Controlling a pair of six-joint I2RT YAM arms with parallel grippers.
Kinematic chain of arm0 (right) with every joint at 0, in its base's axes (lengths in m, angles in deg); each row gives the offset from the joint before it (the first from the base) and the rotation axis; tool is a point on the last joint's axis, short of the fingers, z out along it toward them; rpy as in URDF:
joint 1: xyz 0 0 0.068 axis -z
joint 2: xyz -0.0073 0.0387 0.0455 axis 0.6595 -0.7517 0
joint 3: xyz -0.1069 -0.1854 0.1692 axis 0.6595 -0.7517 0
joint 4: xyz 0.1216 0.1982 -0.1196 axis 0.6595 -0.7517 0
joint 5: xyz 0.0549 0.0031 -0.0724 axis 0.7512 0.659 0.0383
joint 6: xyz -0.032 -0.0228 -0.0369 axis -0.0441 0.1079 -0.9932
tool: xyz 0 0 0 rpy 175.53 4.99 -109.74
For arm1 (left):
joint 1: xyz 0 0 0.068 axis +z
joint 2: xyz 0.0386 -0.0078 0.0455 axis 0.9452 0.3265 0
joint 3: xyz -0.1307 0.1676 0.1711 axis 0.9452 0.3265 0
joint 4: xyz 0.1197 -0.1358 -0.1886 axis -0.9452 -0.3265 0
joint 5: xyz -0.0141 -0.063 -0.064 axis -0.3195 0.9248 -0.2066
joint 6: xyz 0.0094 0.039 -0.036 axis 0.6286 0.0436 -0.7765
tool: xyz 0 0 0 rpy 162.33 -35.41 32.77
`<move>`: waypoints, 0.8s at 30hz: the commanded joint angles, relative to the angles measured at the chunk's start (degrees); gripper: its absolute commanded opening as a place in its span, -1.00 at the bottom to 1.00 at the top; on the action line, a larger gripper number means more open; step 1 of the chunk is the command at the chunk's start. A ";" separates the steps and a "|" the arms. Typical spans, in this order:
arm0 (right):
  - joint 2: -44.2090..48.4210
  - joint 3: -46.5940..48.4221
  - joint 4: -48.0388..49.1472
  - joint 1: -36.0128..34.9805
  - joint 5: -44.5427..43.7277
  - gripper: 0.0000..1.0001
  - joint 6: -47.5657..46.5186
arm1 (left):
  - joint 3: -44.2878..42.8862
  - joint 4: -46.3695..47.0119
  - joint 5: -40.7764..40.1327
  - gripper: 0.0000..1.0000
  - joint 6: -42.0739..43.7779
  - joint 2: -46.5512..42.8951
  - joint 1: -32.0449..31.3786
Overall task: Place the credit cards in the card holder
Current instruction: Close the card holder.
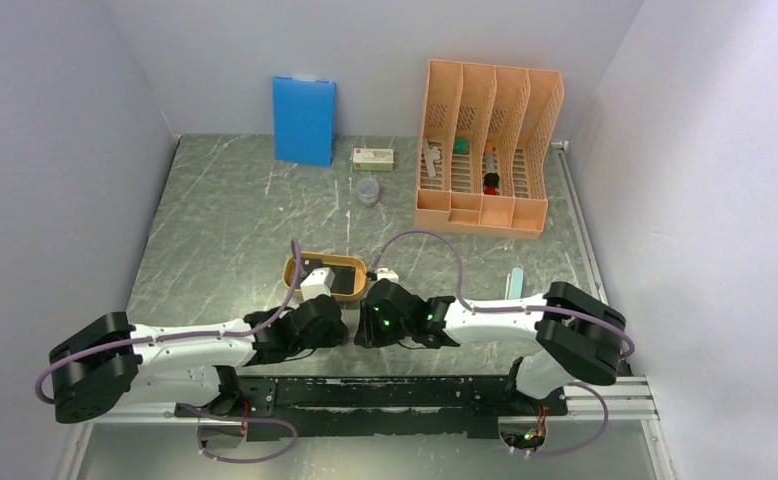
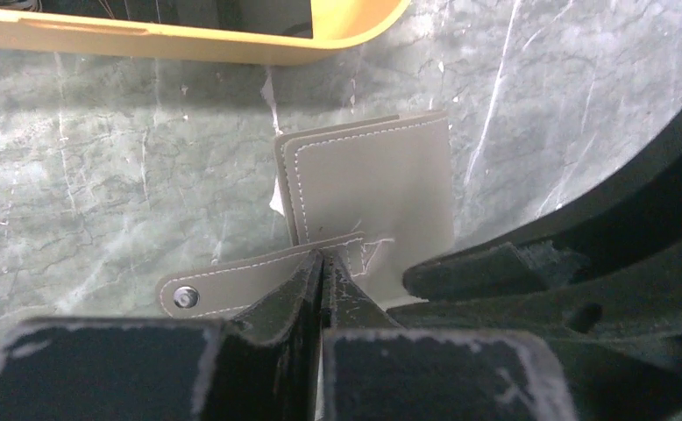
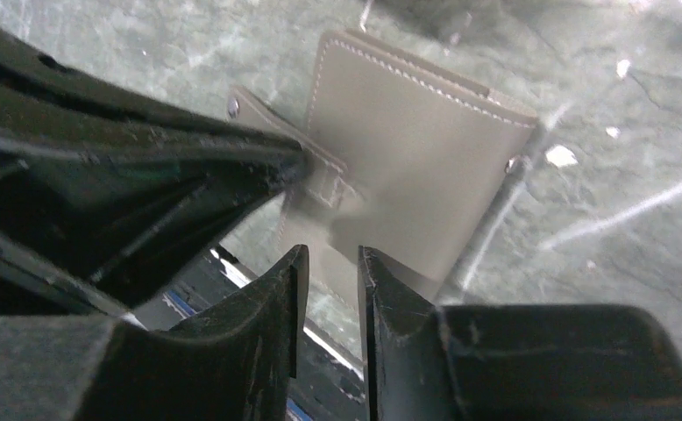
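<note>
The card holder [image 2: 381,189] is a grey-taupe wallet lying folded on the marble table, with a snap strap [image 2: 232,285] sticking out to the left. My left gripper [image 2: 323,261] is shut on that strap. From the right wrist view the card holder [image 3: 425,145] lies just beyond my right gripper [image 3: 330,256], whose jaws stand a little apart with nothing between them. Seen from above, the left gripper [image 1: 337,325] and right gripper [image 1: 365,325] meet nose to nose and hide the holder. I cannot make out the credit cards in any view.
A shallow orange tray [image 1: 295,272] sits just behind the grippers, its rim [image 2: 188,44] close to the holder. At the back stand an orange file rack [image 1: 485,150], a blue board [image 1: 303,120], a small box [image 1: 373,158] and a small cup [image 1: 367,190].
</note>
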 commanded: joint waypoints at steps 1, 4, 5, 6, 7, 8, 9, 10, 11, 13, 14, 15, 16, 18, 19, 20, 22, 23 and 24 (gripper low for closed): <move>3.47 -2.86 -5.86 -0.29 -0.50 -0.36 0.52 | 2.09 1.75 -0.17 -0.88 -0.94 1.34 1.12; 8.60 -4.28 -6.71 -0.27 -0.94 -0.27 1.93 | 3.25 1.98 -0.50 -0.88 -1.48 2.33 1.26; 10.38 -4.97 -6.89 -0.34 -0.99 -0.22 2.68 | 3.58 2.11 -0.49 -0.89 -1.79 2.69 1.29; 12.08 -5.73 -6.80 -0.26 -1.42 -0.14 3.55 | 4.05 2.47 -0.34 -0.89 -1.93 3.05 1.37; 13.66 -6.50 -6.70 -0.07 -1.76 -0.06 4.45 | 4.39 3.08 -0.27 -0.89 -2.03 3.37 1.43; 14.98 -7.39 -6.35 0.11 -1.92 0.00 5.40 | 4.86 3.28 -0.31 -0.89 -2.23 3.64 1.47; 16.06 -8.28 -5.37 0.46 -1.42 0.06 6.26 | 5.08 3.31 -0.31 -0.89 -2.44 3.83 1.45; 16.78 -9.31 -4.24 0.93 -0.66 0.11 6.98 | 5.30 3.35 -0.33 -0.89 -2.55 4.00 1.54; 17.25 -10.65 -2.55 1.74 0.01 0.15 8.22 | 5.48 3.34 -0.38 -0.89 -2.70 4.09 1.56; 17.56 -12.84 0.91 2.86 2.30 0.19 9.99 | 5.99 3.83 -0.12 -0.89 -2.97 4.28 1.56; 17.61 -13.93 3.18 3.35 3.21 0.21 11.07 | 6.21 4.19 -0.05 -0.89 -3.02 4.29 1.56; 17.51 -15.14 5.30 4.02 4.27 0.22 12.04 | 6.42 4.39 -0.01 -0.89 -3.10 4.33 1.55; 17.32 -16.12 7.29 4.51 5.18 0.23 13.17 | 6.58 4.45 -0.11 -0.89 -3.18 4.41 1.55; 16.80 -17.93 10.55 5.38 6.28 0.24 14.85 | 7.10 4.82 -0.13 -0.89 -3.41 4.86 1.56; 16.60 -18.83 12.25 5.76 6.56 0.24 15.72 | 7.40 5.05 -0.04 -0.89 -3.50 5.05 1.54; 16.48 -19.82 13.90 6.12 6.82 0.25 16.46 | 7.67 5.08 0.12 -0.89 -3.69 5.30 1.56; 16.40 -21.56 17.45 6.80 7.08 0.25 17.94 | 8.24 5.08 0.31 -0.89 -4.04 5.76 1.51; 16.30 -22.32 18.87 7.06 7.02 0.25 18.53 | 8.47 5.83 0.38 -0.89 -4.19 5.94 1.55; 16.15 -22.85 20.29 7.27 6.89 0.25 19.00 | 8.79 6.67 0.39 -0.89 -4.36 6.06 1.56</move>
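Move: The card holder's middle lies about 2 cm to the left of the right hand, 1 cm farther out and 1 cm below it. The yellow tray is some 12 cm ahead of this hand and 7 cm to its left. From the left hand, whose tips are at the strap's root, the holder's middle is level and about 2 cm to the right, a centimetre below. The strap's button end sits 5 cm to its left and 1 cm back, the tray 10 cm ahead and 4 cm left. Take the right gripper off the card holder: carry it right about 5 cm and slightly back, arcing up nearly 3 cm and down again beside the holder's right edge. Open its fingers from narrow to a wide gap and turn it clockwise as it goes. Keep the left gripper shut on the strap's root, easing down and a little forward by about 1 cm. ##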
